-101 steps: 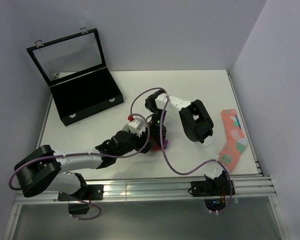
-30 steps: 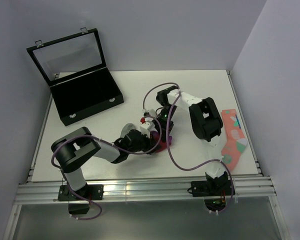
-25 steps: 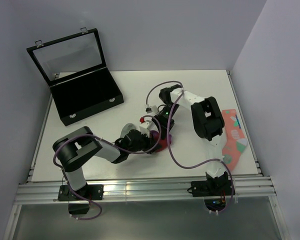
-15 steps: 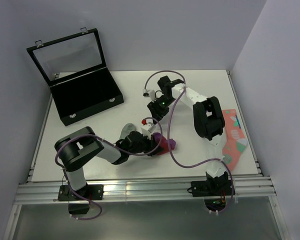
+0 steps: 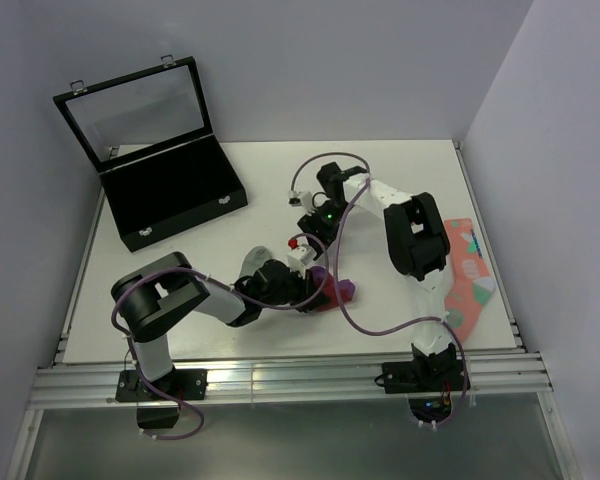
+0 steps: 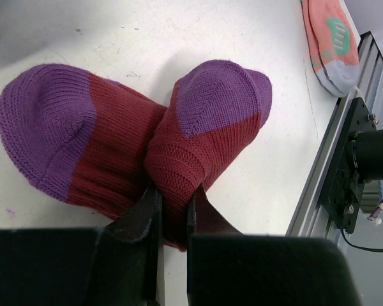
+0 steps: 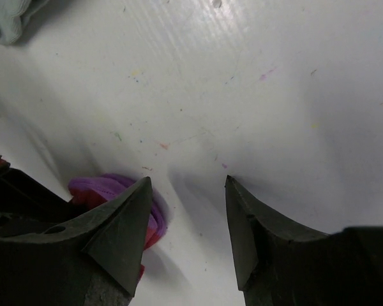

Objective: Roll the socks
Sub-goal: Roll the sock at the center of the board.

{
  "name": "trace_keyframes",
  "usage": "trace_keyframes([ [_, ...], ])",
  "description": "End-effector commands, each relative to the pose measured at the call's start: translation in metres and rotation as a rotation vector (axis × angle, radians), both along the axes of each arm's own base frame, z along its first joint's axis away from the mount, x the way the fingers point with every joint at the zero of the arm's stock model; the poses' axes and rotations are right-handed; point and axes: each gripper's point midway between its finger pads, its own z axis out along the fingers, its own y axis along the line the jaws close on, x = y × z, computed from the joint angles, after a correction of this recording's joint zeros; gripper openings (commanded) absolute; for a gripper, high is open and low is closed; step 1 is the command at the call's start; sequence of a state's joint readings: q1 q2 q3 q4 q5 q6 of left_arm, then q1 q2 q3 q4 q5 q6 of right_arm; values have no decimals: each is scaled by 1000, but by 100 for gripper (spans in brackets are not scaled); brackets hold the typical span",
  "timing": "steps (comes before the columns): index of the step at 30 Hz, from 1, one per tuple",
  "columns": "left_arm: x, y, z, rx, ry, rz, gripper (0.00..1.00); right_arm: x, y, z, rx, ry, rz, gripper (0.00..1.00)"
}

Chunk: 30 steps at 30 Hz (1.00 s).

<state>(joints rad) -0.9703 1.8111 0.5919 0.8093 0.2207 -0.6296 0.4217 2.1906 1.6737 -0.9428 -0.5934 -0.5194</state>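
Note:
The magenta-red sock (image 6: 121,137) lies bunched in two lumps with purple ends on the white table (image 5: 400,190). In the top view it is a small bundle (image 5: 338,291) near the table's middle. My left gripper (image 6: 172,194) is shut on a fold of its red fabric, low over the table (image 5: 315,290). My right gripper (image 7: 186,185) hangs open just behind the bundle (image 5: 316,245), with only bare table between its fingers; a purple edge of the sock (image 7: 105,188) shows beside its left finger. Some pale grey fabric (image 7: 6,19), perhaps the grey sock, sits in the corner.
A salmon-pink sock with teal and white patches (image 5: 465,275) lies at the table's right edge, also visible in the left wrist view (image 6: 332,38). An open black case with a glass lid (image 5: 170,195) stands at the back left. The metal front rail (image 6: 345,159) runs close by.
My right gripper has let go of the bundle, pulled back toward the far side and opened wider. My left gripper has come down and closed on the sock.

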Motion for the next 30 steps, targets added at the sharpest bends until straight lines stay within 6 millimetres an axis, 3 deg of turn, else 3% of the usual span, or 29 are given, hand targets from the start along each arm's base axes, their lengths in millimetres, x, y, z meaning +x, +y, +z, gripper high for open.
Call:
trace_keyframes([
  [1, -45, 50, -85, 315, 196, -47, 0, -9, -10, 12, 11, 11, 19, 58],
  [5, -45, 51, -85, 320, 200, -46, 0, -19, -15, 13, 24, 54, 40, 58],
  [10, -44, 52, -87, 336, 203, -48, 0, -15, -24, 19, 49, 65, 18, 59],
  [13, -44, 51, -87, 338, 205, -50, 0, -25, -28, 23, 69, 115, 44, 59],
  [22, -44, 50, -89, 351, 207, -58, 0, -48, -39, 4, 11, 152, 100, 59],
  [30, -43, 51, -90, 359, 209, -61, 0, -55, -29, -12, -32, 135, 100, 59],
])
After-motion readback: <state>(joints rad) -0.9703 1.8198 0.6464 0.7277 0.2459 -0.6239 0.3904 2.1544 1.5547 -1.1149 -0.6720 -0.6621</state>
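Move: My left hand already pinches the maroon-and-purple sock; its middle lies about 4 cm to the right of that hand and 3 cm ahead, at nearly the same height. From my open right hand the sock is some 11 cm back and 3 cm to the right, a touch lower. The grey sock lies about 14 cm left of my left hand and 7 cm ahead; the patterned sock is some 36 cm to its right and 5 cm ahead. I bring my right hand, fingers still half open and low over the board, back towards the sock's far purple end, about 6 cm in all: first sliding mainly right some 3 cm, then mostly back. Its fingertips tip about 10 degrees back towards my base. My left hand stays put and keeps its pinch on the sock. ##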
